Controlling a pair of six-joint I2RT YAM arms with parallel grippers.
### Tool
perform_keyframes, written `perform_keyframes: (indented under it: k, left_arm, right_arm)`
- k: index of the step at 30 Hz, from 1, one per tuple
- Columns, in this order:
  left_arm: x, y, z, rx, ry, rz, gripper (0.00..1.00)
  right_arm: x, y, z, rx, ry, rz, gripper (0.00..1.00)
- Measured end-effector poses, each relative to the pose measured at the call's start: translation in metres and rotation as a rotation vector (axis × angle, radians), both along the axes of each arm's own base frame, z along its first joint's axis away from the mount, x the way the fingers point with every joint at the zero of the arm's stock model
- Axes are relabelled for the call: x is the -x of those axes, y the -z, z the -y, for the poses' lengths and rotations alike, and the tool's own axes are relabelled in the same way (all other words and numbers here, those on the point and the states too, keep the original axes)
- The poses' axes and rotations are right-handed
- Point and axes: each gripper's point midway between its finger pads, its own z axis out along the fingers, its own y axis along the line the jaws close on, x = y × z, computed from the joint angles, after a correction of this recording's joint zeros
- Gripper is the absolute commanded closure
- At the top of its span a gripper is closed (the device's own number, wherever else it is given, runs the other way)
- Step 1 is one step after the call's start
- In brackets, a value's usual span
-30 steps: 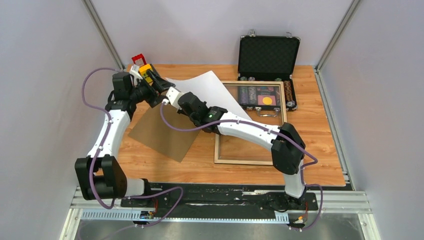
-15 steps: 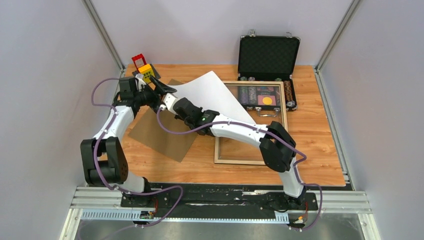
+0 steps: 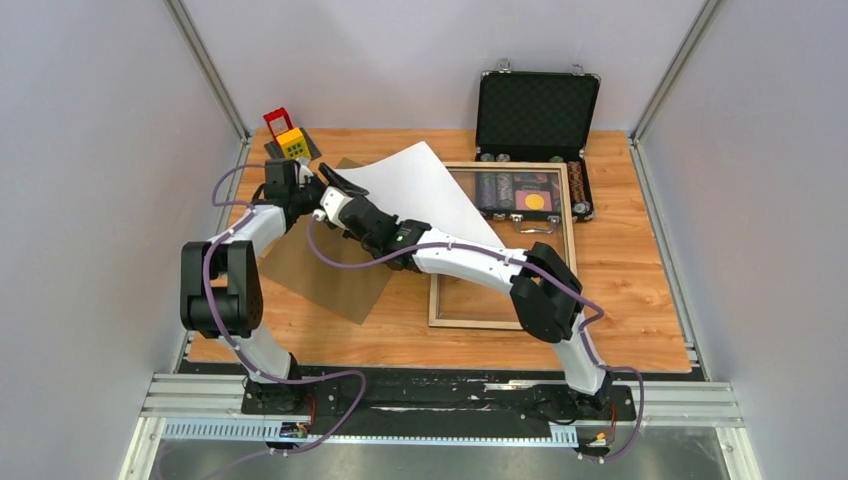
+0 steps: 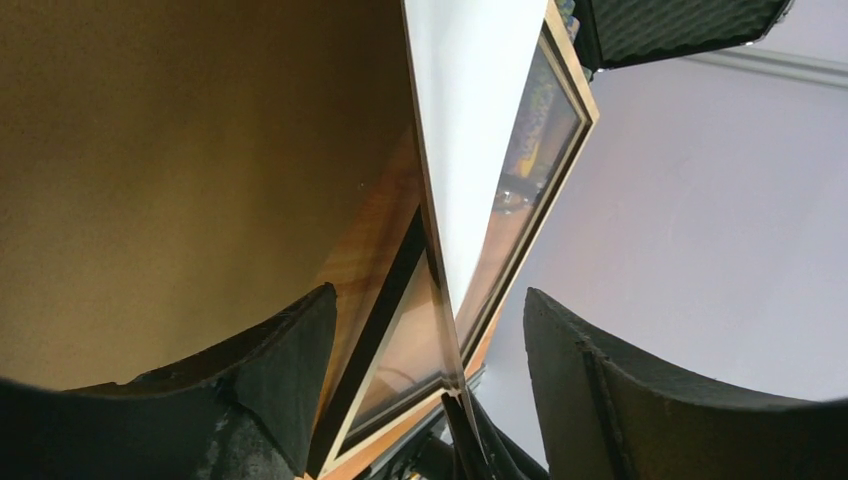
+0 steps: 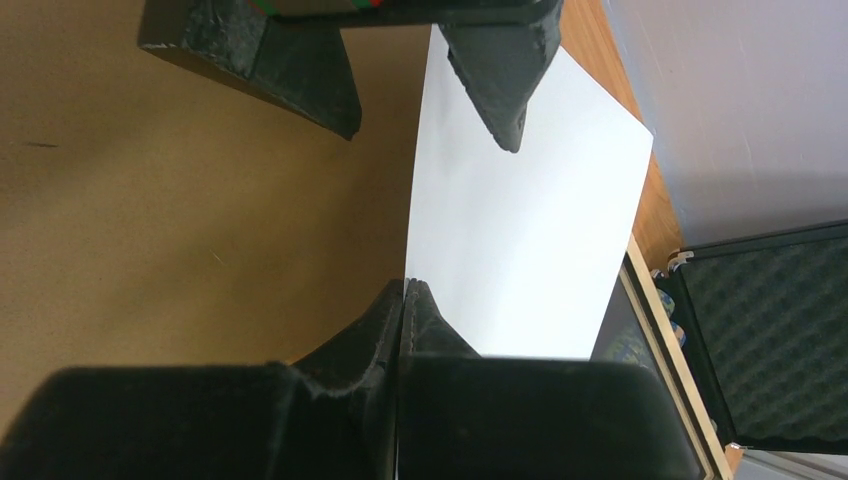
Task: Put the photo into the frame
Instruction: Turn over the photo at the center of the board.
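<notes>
The photo (image 3: 425,180) is tilted up off the table with its plain white back showing; its printed side is hidden. My right gripper (image 5: 404,292) is shut on the photo's near edge (image 5: 520,230), close to the left corner. My left gripper (image 4: 430,340) is open and straddles the same edge, which runs edge-on between its two fingers (image 4: 290,370) without touching them. In the right wrist view the left gripper (image 5: 425,90) sits farther along that edge. The frame (image 3: 470,322) lies at centre right with its far end propped on the open case, pale wood face up, partly under the raised photo.
A brown backing board (image 3: 320,270) lies on the wooden table (image 3: 640,290) beneath both grippers. An open black case (image 3: 537,110) stands at the back right, touching the frame's far rail. A small red and yellow toy (image 3: 285,138) sits at the back left corner.
The left arm has swung right and brought its open jaws around the photo's edge, and they have narrowed a little. The right gripper keeps holding the photo, shifted slightly left.
</notes>
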Motion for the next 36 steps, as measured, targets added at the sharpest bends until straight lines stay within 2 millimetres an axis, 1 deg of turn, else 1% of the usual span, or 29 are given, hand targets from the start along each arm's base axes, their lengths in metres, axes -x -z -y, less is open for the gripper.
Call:
perform_keyframes:
  k: [3, 7, 9, 13, 16, 20, 21, 22, 23, 26, 28, 31, 34, 36]
  left_arm:
    - [-0.003, 0.002, 0.003, 0.008, 0.006, 0.004, 0.32]
    - [-0.007, 0.006, 0.004, 0.021, 0.007, 0.004, 0.45]
    - [-0.008, 0.009, 0.004, 0.023, 0.008, 0.005, 0.50]
    - [-0.010, 0.015, 0.008, 0.027, 0.017, -0.002, 0.57]
    - [-0.008, 0.019, 0.016, 0.030, 0.036, -0.009, 0.61]
    - [-0.008, 0.023, 0.021, 0.039, 0.051, -0.017, 0.74]
    - [-0.008, 0.024, 0.022, 0.042, 0.055, -0.018, 0.76]
    - [-0.009, 0.024, 0.023, 0.045, 0.058, -0.020, 0.81]
    - [-0.009, 0.025, 0.023, 0.047, 0.060, -0.021, 0.83]
    - [-0.011, 0.027, 0.024, 0.051, 0.064, -0.024, 0.94]
    - [-0.013, 0.026, 0.024, 0.050, 0.068, -0.020, 1.00]
    - [-0.016, 0.024, 0.024, 0.044, 0.078, -0.008, 1.00]
    - [-0.021, 0.019, 0.025, 0.038, 0.094, 0.018, 1.00]
    - [-0.024, 0.014, 0.026, 0.035, 0.112, 0.039, 1.00]
  right_arm:
    - [-0.001, 0.002, -0.002, -0.001, 0.000, -0.001, 1.00]
    - [-0.001, 0.012, -0.002, 0.017, 0.001, -0.013, 1.00]
    - [0.000, 0.016, -0.002, 0.026, 0.001, -0.018, 1.00]
    - [0.002, 0.023, -0.003, 0.039, -0.002, -0.027, 1.00]
    - [0.003, 0.023, -0.004, 0.038, -0.002, -0.027, 1.00]
    - [0.002, 0.020, -0.005, 0.030, -0.001, -0.025, 0.98]
    - [0.002, 0.019, -0.005, 0.028, -0.001, -0.025, 0.95]
    - [0.002, 0.019, -0.005, 0.028, -0.001, -0.024, 0.91]
    - [0.002, 0.019, -0.006, 0.028, -0.001, -0.024, 0.86]
    - [0.003, 0.019, -0.006, 0.025, -0.001, -0.026, 0.64]
    - [0.004, 0.019, -0.007, 0.023, -0.003, -0.027, 0.53]
    - [0.006, 0.020, -0.009, 0.018, -0.004, -0.030, 0.40]
    - [0.008, 0.020, -0.011, 0.011, -0.010, -0.036, 0.31]
    - [0.011, 0.020, -0.011, 0.007, -0.013, -0.043, 0.23]
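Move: The photo, white back up, is still pinched by its left edge in the right fingers, and this edge already runs between the left hand's open fingers. Its middle lies about 14 cm right, 5 cm back and 5 cm below the left hand, and some 12 cm right, 4 cm below and level with the right one. From the left hand, the brown board's middle is 8 cm back and 2 cm left, the wooden frame's 32 cm right and 10 cm back, both roughly 10 cm down. Sink the left gripper some 2.5 cm along the photo's left edge, easing right and forward about as far, and shut its fingers on that edge; then start lifting it forward. Lower the right gripper about 2 cm meanwhile, hold it there, and once the left has nearly closed, open it to let go of the edge, easing slightly back. ##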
